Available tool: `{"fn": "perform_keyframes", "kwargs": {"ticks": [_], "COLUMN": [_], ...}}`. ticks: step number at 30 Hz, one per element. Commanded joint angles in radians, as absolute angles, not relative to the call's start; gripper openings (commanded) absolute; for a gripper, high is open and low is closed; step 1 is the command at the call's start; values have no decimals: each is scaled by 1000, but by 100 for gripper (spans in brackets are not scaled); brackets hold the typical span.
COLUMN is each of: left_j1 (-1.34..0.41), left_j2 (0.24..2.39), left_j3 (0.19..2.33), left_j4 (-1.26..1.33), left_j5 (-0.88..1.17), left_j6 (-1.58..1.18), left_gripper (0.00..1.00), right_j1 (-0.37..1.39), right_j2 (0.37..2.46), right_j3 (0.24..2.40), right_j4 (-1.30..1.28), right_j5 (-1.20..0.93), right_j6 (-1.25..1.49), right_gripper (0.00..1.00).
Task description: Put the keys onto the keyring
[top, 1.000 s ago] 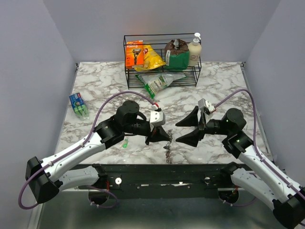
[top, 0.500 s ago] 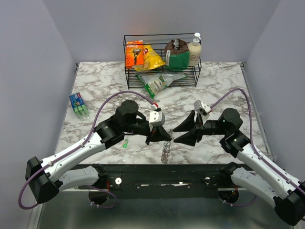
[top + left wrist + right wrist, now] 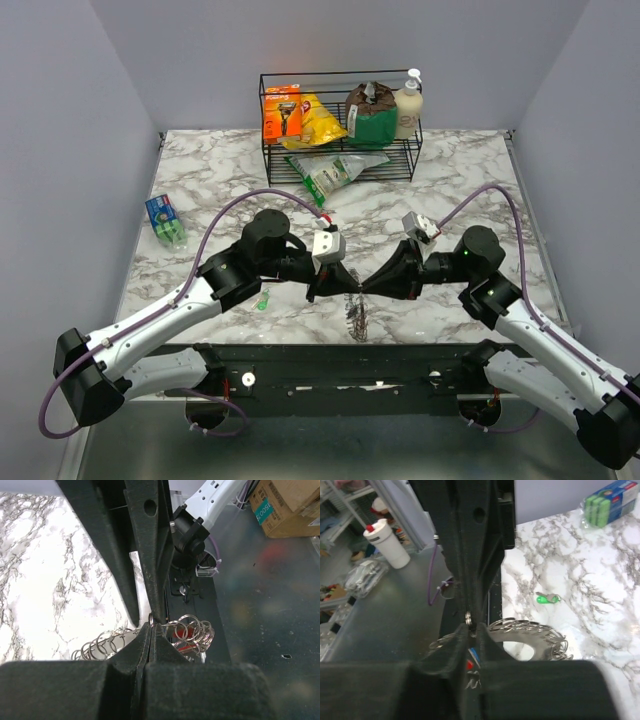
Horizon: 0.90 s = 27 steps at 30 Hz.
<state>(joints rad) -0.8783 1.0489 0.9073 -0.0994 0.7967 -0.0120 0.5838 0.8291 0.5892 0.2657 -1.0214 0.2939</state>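
The keyring, a silver wire ring hung with many small silver rings, dangles above the table's front edge between my two grippers. My left gripper is shut on its wire; in the left wrist view the pinch shows, with ring loops to either side. My right gripper meets it tip to tip from the right. Its jaws have narrowed onto the same wire, and the fringe of rings fans out to the right. A green-headed key lies loose on the marble.
A black wire rack with packets and a bottle stands at the back. A green-and-white bag lies before it. A pack of green sponges sits at the left. The dark front rail runs just below the keyring.
My right gripper has moved left toward the left gripper and its jaws have closed from wide open onto the keyring wire. The left gripper has kept its hold.
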Motion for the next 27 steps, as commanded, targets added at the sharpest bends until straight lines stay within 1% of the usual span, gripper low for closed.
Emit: {"fn": "perform_keyframes", "kwargs": {"ticks": [1,2,9,13,14,16,18,19,20,22,23,25,26,27], "left_j1": [-882,-882,-882,-882,-882,-882,-882,-882,-882,-882,-882,-882,-882,-882], "left_j2": [1051,1052,1048,1037,1029,1022,1006,1002,999,994,993,986,983,973], "left_j3": [927,927,931,934,934,934,927,925,922,919,917,911,910,901], "left_j4": [-57,-61,-86,-104,-113,-120,-121,-118,-115,-115,-114,-106,-94,-84], "left_j5": [821,818,775,715,703,666,646,640,628,612,611,594,588,581], "left_j6": [-25,-25,-20,-14,-11,-8,-6,-5,-5,-5,-5,-5,-9,-12], "left_gripper": [0,0,0,0,4,8,20,23,29,35,41,46,51,52], "right_j1": [591,591,591,591,591,591,591,591,591,591,591,592,591,591], "right_j2": [839,838,825,808,805,793,787,785,782,787,791,796,799,799], "right_j3": [626,623,623,618,614,607,604,600,595,594,595,594,595,594], "right_j4": [252,252,255,258,259,262,264,271,285,295,295,301,301,302], "right_j5": [-1022,-1016,-996,-976,-967,-956,-946,-942,-942,-943,-948,-951,-953,-951], "right_j6": [285,284,290,293,296,298,299,302,307,310,311,310,310,308], "right_gripper": [4,1,1,1,1,1,1,1,1,1,1,1,1,1]}}
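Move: Just about 1 cm to the right hand's left, at its own height, is the small loop at the keyring's top, with the right fingers still partly open around it. The keyring's body hangs about 6 cm below and 1 cm left of the right hand; the green key lies some 6 cm ahead, 21 cm left and 27 cm down. For the left hand, the loop is right at its shut fingertips. Shutting on the loop, the right fingers pinch it while the left still grips it from the opposite side, so the keyring is handed across; the right hand otherwise stays nearly in place. The left fingers then open about halfway and let go as that hand eases roughly 2 cm forward and slightly up, turning some 10 degrees counter-clockwise. ##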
